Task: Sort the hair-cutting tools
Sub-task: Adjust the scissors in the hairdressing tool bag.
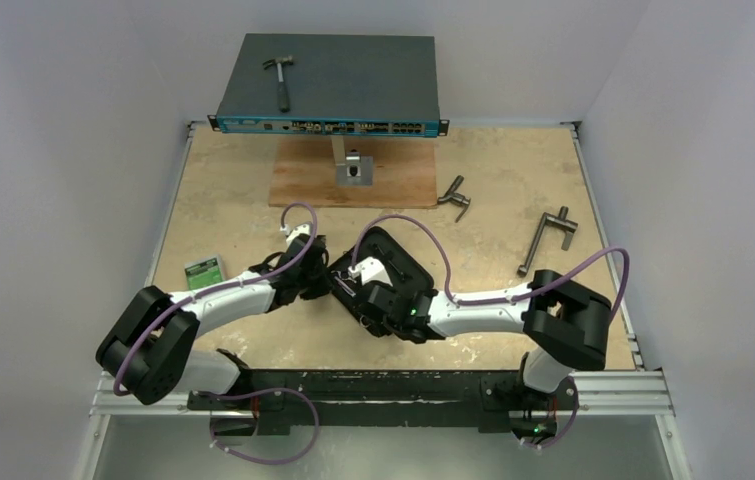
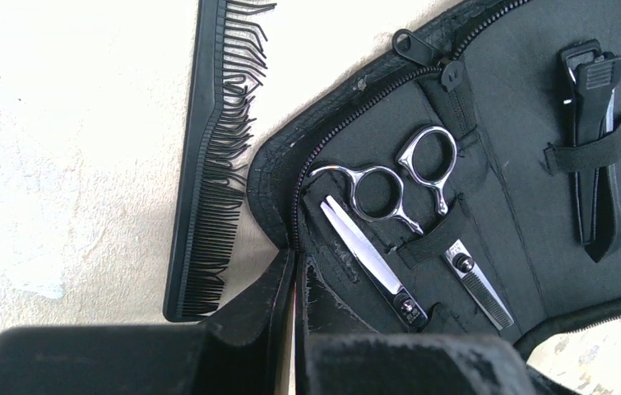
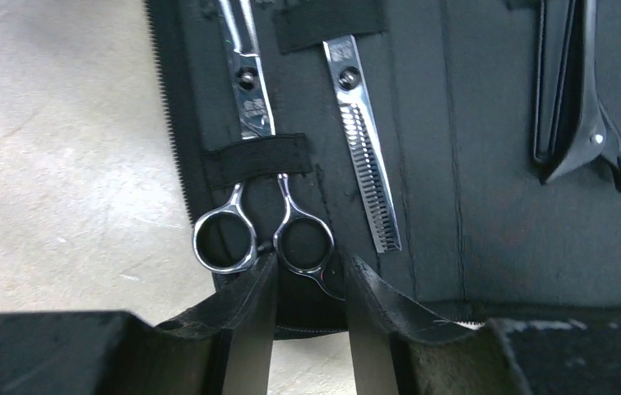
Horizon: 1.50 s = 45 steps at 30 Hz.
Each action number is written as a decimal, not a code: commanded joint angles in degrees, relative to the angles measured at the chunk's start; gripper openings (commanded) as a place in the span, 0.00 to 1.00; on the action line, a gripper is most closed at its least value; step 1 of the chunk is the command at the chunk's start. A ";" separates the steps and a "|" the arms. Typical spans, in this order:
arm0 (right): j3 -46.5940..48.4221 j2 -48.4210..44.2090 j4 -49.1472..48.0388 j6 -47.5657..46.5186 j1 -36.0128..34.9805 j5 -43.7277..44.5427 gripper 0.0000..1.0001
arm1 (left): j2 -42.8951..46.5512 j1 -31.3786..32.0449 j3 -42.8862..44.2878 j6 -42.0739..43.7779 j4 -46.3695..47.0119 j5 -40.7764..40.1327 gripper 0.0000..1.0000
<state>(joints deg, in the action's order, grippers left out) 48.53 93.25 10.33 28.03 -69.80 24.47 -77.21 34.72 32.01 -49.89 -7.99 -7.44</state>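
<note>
A black zip case [image 2: 529,99] lies open on the table, mostly under my arms in the top view [image 1: 400,262]. Elastic straps hold both silver scissors in it: the straight pair [image 3: 249,99] and the thinning pair [image 3: 366,164], whose rings [image 2: 377,193] show in the left wrist view. The black hair clip [image 2: 595,181] sits under its own strap. The black comb [image 2: 208,156] lies on the table beside the case. My left gripper [image 2: 294,267] is shut on the case's zipper edge. My right gripper [image 3: 311,267] is open, its fingers either side of one ring [image 3: 303,244] of the straight pair.
A blue-grey box [image 1: 353,70] at the back carries a hammer [image 1: 279,78]. In front of it lies a wooden board [image 1: 303,180] with a small metal bracket. Two grey T-handled tools [image 1: 456,197] [image 1: 546,240] lie to the right. A small green pack [image 1: 203,270] lies to the left.
</note>
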 commanded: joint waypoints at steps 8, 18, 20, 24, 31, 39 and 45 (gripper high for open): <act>1.88 0.25 9.63 2.98 4.33 3.32 0.38 | 0.47 -0.44 -1.07 1.96 -0.83 0.48 0.00; 0.73 -3.85 7.82 3.89 10.06 0.50 0.42 | 0.53 -0.47 -1.25 2.47 -0.16 0.95 0.00; 0.69 -3.89 7.28 4.12 10.44 -0.14 0.42 | 0.32 -0.49 -1.25 2.49 -0.01 1.05 0.00; -1.06 -7.54 4.73 4.22 10.47 -0.56 0.43 | 0.34 -0.59 -1.20 2.45 -0.05 1.10 0.00; -4.59 -14.72 1.71 7.86 13.62 0.59 0.53 | -0.06 -0.65 0.90 3.63 -0.73 1.45 0.00; -5.52 -16.89 -7.60 6.74 26.34 -1.97 0.65 | -1.08 -0.69 3.69 5.16 -1.59 1.87 0.00; -3.98 -11.85 -14.88 2.95 30.38 -7.18 0.69 | -2.65 -0.92 6.21 5.66 -2.87 2.68 0.00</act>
<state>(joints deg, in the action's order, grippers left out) 41.89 79.20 2.72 33.71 -40.40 21.37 -79.22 34.48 35.38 -45.82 -10.39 -5.41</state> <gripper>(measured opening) 0.679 0.007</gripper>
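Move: The tool bag lies under the right hand's fingertips at its near corner, its middle about 9 cm ahead and 3 cm right, 2 cm lower. In it the scissors' middle is some 5 cm ahead and 4 cm left of that hand, the thinning scissors' about 7 cm ahead and 2 cm left, the hair clip's some 13 cm ahead and 4 cm right. From the left hand the bag's middle is level and 12 cm to the right. The bag's near corner, by the scissors' finger rings, is pushed forward and right by the low-held right fingers for about 6 cm, while the left hand stays with its shut fingers at the bag's left corner. The right hand then rises some 6 cm and carries on forward-right towards the bag's right corner, turning clockwise about 30 degrees and opening its fingers wider. ##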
